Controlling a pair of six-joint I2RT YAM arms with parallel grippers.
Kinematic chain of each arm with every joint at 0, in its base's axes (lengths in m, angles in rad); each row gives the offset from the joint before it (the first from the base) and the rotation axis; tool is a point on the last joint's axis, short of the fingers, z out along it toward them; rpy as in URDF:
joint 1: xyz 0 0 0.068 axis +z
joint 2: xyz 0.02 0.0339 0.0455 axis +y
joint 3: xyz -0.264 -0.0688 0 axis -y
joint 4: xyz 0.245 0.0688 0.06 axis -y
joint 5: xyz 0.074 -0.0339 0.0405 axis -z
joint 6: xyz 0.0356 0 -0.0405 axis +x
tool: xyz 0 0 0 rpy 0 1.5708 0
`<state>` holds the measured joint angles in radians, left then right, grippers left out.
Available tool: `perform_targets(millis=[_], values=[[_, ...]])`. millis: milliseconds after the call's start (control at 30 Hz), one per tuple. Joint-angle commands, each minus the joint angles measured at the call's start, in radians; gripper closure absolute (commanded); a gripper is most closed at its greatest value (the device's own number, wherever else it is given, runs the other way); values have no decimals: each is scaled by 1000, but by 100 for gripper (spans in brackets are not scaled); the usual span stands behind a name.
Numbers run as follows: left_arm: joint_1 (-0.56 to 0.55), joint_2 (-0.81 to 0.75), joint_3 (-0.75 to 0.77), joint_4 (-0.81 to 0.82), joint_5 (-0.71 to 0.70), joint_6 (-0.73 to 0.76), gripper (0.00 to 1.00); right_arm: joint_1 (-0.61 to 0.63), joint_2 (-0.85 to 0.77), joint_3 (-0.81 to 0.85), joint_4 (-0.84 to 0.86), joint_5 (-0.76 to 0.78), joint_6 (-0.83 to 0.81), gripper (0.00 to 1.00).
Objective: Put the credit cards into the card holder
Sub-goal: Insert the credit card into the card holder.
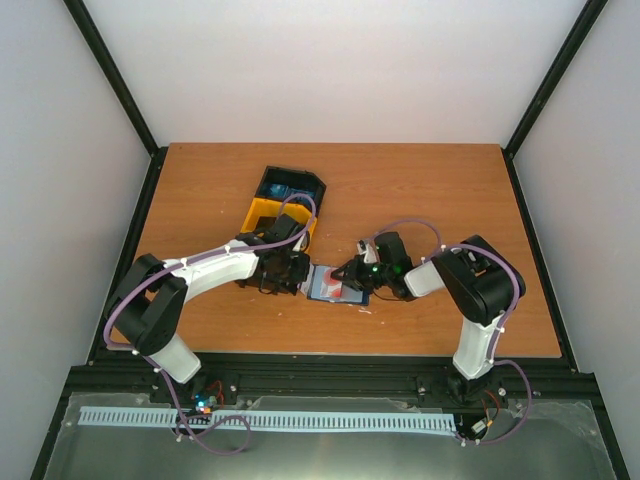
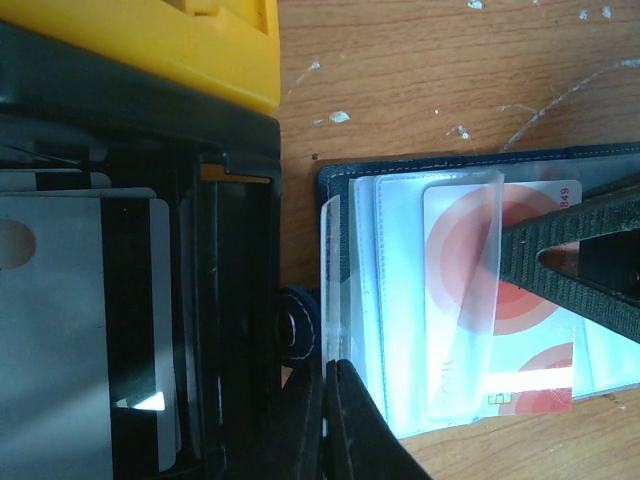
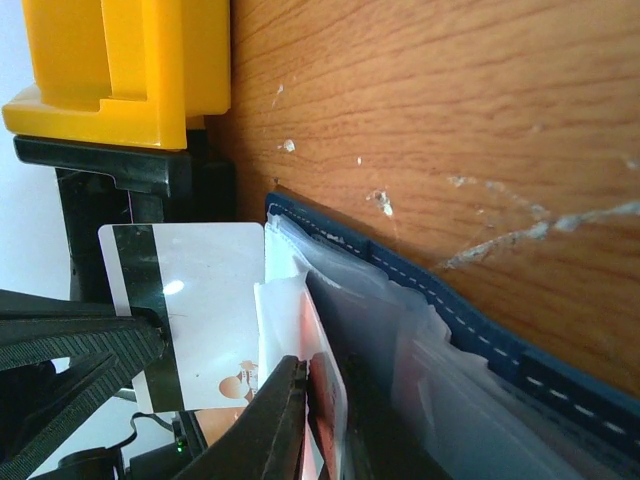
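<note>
The navy card holder (image 1: 330,287) lies open on the table between my two grippers. Its stitched edge (image 2: 420,165) and clear sleeves show in the left wrist view. My left gripper (image 2: 330,363) is shut on a white card with a black stripe at the holder's left side. A white credit card with red circles (image 2: 460,330) sits largely inside a sleeve. My right gripper (image 3: 322,365) is opening over that card's face, and its ribbed fingers (image 2: 590,300) reach in from the right. The white card with the black stripe (image 3: 210,300) stands beyond the holder's end.
The black-and-yellow bin tray (image 1: 262,213) stands just left of and behind the holder, close to my left gripper (image 1: 303,277). It holds more cards (image 2: 60,330). The black frame rails border the wooden table.
</note>
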<state>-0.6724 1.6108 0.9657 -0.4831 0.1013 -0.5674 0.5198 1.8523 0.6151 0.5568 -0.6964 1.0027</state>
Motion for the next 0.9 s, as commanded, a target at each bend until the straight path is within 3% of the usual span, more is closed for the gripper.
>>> perform_targets(millis=[0,200,500,867], values=[[-4,37,-18,-9,4,3,99,15,15,6,-15,-11,-22,89],[-4,39,-13,-9,0,4,99,16,-32,4,-74,14,-31,72],[-4,42,-9,12,17,11,99,60,-148,46,-312,140,-69,49],[-4,46,-24,46,50,6,99,149,-94,140,-399,254,-23,43]])
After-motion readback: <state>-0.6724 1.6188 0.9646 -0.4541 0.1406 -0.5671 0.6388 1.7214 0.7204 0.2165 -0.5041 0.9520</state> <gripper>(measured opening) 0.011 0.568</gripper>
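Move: Between the right fingertips is the sleeved red-circle card, its middle roughly 1 cm to the left, 1 cm back and 1 cm below. The open card holder lies about 2 cm below and 1 cm back; the striped card stands upright in the left gripper, some 7 cm left and 1 cm back. The black tray sits about 15 cm left, 1 cm ahead. From the left hand, the red-circle card is some 7 cm right, 1 cm ahead and 4 cm below. Opening to a little over half, the right fingers let go of the red-circle card and its clear sleeve, rising about 1.5 cm. The hand then works back about 1 cm and left some 2 cm towards the striped card, fingertips tipping roughly 10 degrees further down around the sleeve. The left hand keeps its pinch on the striped card. ##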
